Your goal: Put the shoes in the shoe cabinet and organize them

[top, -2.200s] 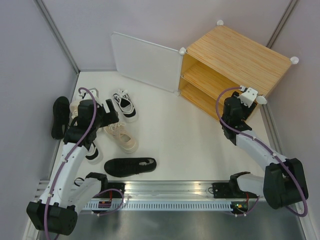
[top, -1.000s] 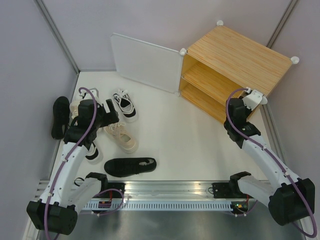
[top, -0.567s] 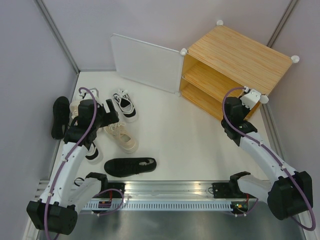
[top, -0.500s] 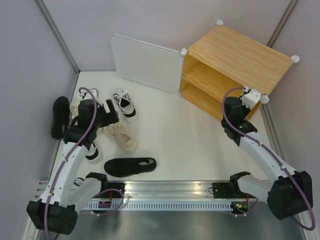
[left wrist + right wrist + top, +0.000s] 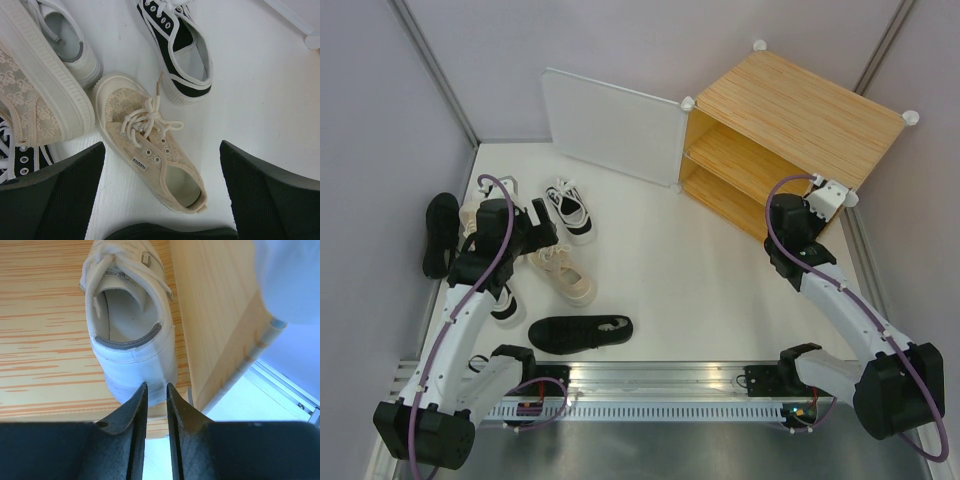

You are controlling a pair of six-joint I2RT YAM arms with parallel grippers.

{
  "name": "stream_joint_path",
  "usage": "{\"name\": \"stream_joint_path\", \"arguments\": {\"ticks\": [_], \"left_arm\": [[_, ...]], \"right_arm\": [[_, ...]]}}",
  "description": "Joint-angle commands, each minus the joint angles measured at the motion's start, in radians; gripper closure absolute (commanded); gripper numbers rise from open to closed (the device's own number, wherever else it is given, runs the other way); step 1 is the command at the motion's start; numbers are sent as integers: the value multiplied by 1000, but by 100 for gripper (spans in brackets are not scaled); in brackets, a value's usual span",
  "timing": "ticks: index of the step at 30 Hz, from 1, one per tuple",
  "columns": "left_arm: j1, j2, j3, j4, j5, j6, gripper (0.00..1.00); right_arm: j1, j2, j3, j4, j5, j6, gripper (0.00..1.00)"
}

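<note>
The shoe cabinet (image 5: 790, 120) stands at the back right with its white door (image 5: 610, 125) swung open. A white sneaker (image 5: 130, 315) rests on its wooden shelf (image 5: 45, 340), heel toward my right gripper (image 5: 155, 390). That gripper is nearly shut, its tips against the heel with nothing between them; from above the right gripper (image 5: 817, 205) is at the cabinet's right end. My left gripper (image 5: 162, 145) hangs wide open over a beige shoe (image 5: 150, 145). Beside it lie a black shoe with white trim (image 5: 180, 50) and a white sneaker (image 5: 60, 45).
More shoes lie on the floor at the left: a black one (image 5: 440, 233) by the wall and another black one (image 5: 580, 332) near the front rail. A second beige shoe (image 5: 30, 105) sits left of the open fingers. The cabinet's side wall (image 5: 220, 315) is right of the sneaker.
The right wrist has shifted a little right along the cabinet's right end and its jaws have narrowed. The left arm and the floor shoes have not moved.
</note>
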Motion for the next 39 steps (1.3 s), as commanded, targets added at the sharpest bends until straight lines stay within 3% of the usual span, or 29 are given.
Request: {"name": "stream_joint_path", "arguments": {"ticks": [1, 11, 20, 27, 39], "left_arm": [[-5, 0, -5, 32, -14, 36, 2], [-6, 5, -4, 31, -20, 31, 2], [-5, 32, -4, 29, -46, 15, 2], [-3, 156, 52, 14, -73, -21, 2], [153, 572, 346, -7, -101, -153, 5]], "right_arm": [[-8, -17, 16, -22, 6, 16, 73], [-5, -184, 61, -85, -394, -99, 42], [-5, -308, 76, -156, -911, -163, 13], [-5, -377, 29, -125, -1166, -151, 10], [31, -483, -79, -56, -1225, -93, 2]]}}
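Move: The next loose white shoe lies about 14 cm ahead, 14 cm left and 15 cm below the left hand. The cream shoe is almost straight under that hand; the black-and-white shoe stands about 14 cm ahead and 2 cm right, the tipped cream shoe 8 cm ahead and 16 cm left. From the right hand, the loose white shoe is some 73 cm left and 11 cm ahead; the shelved white shoe is about 8 cm ahead, 6 cm right, slightly lower. The right fingers come free of the shelved shoe's heel and swing out of the cabinet about 18 cm left, rising as they go and then drawing back some 6 cm, while the hand turns roughly 70 degrees counter-clockwise and opens wide. Later the left hand, still wide open, sets off downward, then forward and left towards the loose white shoe, tipping down slightly, touching nothing. ##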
